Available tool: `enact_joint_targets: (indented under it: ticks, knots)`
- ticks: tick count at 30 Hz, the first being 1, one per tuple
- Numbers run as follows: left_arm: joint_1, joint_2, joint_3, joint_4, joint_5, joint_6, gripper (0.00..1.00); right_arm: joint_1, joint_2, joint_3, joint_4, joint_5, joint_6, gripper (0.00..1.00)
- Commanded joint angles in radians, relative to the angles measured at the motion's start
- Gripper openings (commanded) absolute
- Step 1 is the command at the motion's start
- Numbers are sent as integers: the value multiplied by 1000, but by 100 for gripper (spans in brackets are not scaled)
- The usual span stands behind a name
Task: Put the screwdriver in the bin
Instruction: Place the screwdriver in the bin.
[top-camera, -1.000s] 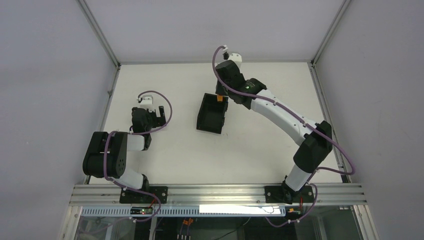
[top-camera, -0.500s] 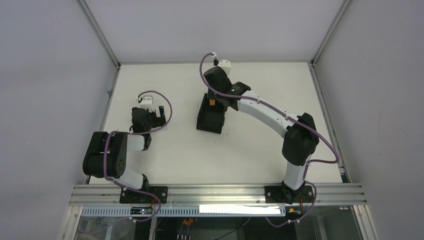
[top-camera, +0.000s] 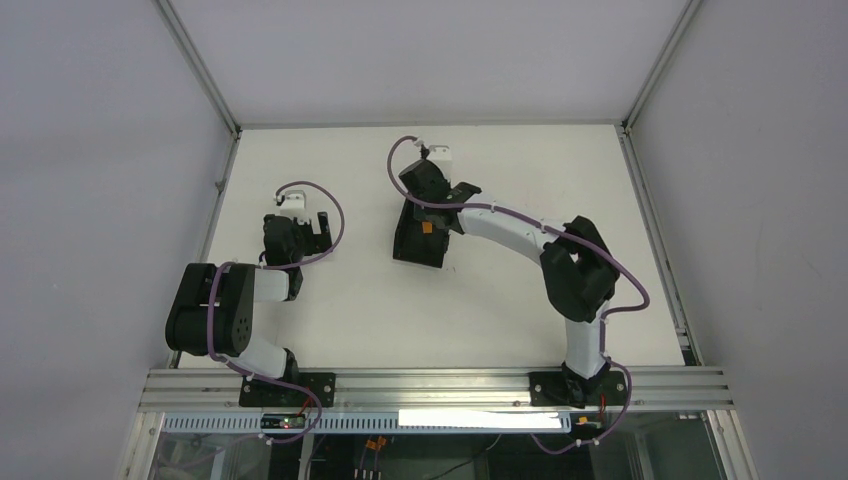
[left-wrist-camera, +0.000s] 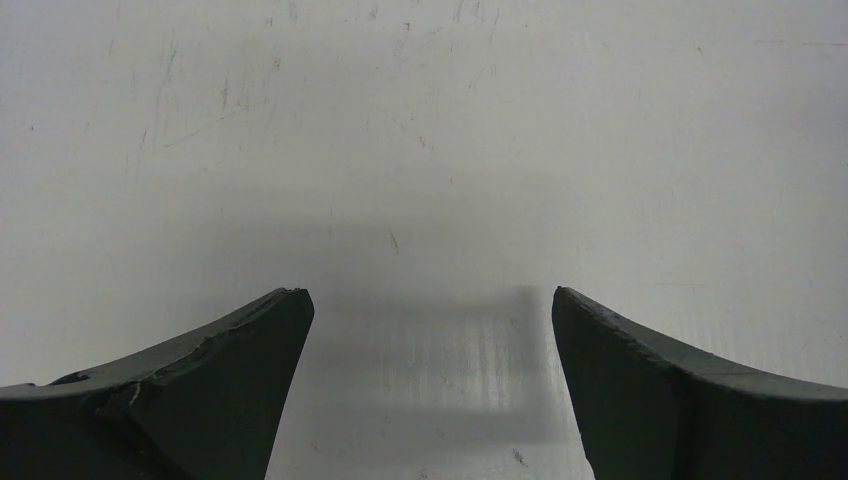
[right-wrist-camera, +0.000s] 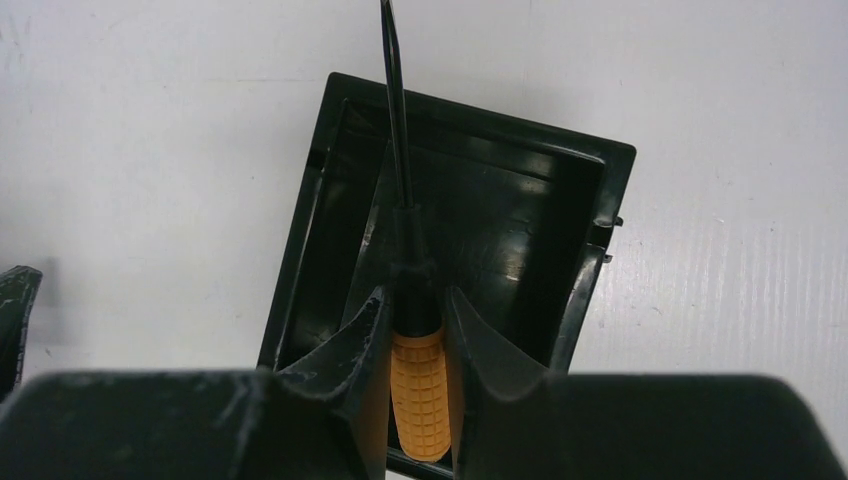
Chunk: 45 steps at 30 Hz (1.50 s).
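In the right wrist view, my right gripper (right-wrist-camera: 415, 300) is shut on the screwdriver (right-wrist-camera: 418, 390), both fingers pressing its orange gridded handle. The thin black shaft points away from the camera, past the far rim of the bin (right-wrist-camera: 560, 190). The black open-top bin lies directly beneath, and nothing shows inside it. From the top camera, the right gripper (top-camera: 430, 213) hovers over the far end of the bin (top-camera: 412, 248), where a spot of the orange screwdriver (top-camera: 427, 227) shows. My left gripper (top-camera: 320, 226) rests far left of the bin; its wrist view shows this left gripper (left-wrist-camera: 428, 292) open with nothing between the fingers.
The white table (top-camera: 500, 300) is bordered by a metal frame rail (top-camera: 440, 385) at the near edge and grey walls on the other sides. The right arm's elbow (top-camera: 575, 275) arches over the table's right half.
My right arm has swung left and folded in, carrying the screwdriver from the bin's far right corner to above the bin. The left arm has stayed still.
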Motion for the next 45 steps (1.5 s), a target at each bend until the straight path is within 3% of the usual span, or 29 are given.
enact_joint_targets:
  ticks: [1, 15, 28, 45]
  knots:
    - [0, -24, -2, 27, 5, -5, 99, 10, -6, -11, 67, 29, 10, 0]
    - [0, -23, -2, 27, 5, -5, 99, 26, 61, -64, 93, -45, 9, 4]
    - [1, -23, -2, 27, 5, -5, 99, 42, 7, -50, 53, -9, -7, 49]
    - [0, -23, -2, 27, 5, -5, 99, 48, -141, 91, -46, 57, -104, 61]
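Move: Right over the bin, the right hand still grips the screwdriver by the front of its orange handle, shaft pointing outward. The bin's middle lies about 9 cm below that hand, roughly 1 cm back and 1 cm to its left. From the idle, open left hand, the bin is some 27 cm to the right, about 2 cm back and 2 cm lower. Lowering the screwdriver into the bin, the right hand sinks about 5.5 cm while easing 2 cm back, the wrist tipping slightly downward. At the bottom the fingers open to about half and let go of the handle; then the hand rises nearly 7 cm, clear of the screwdriver. ##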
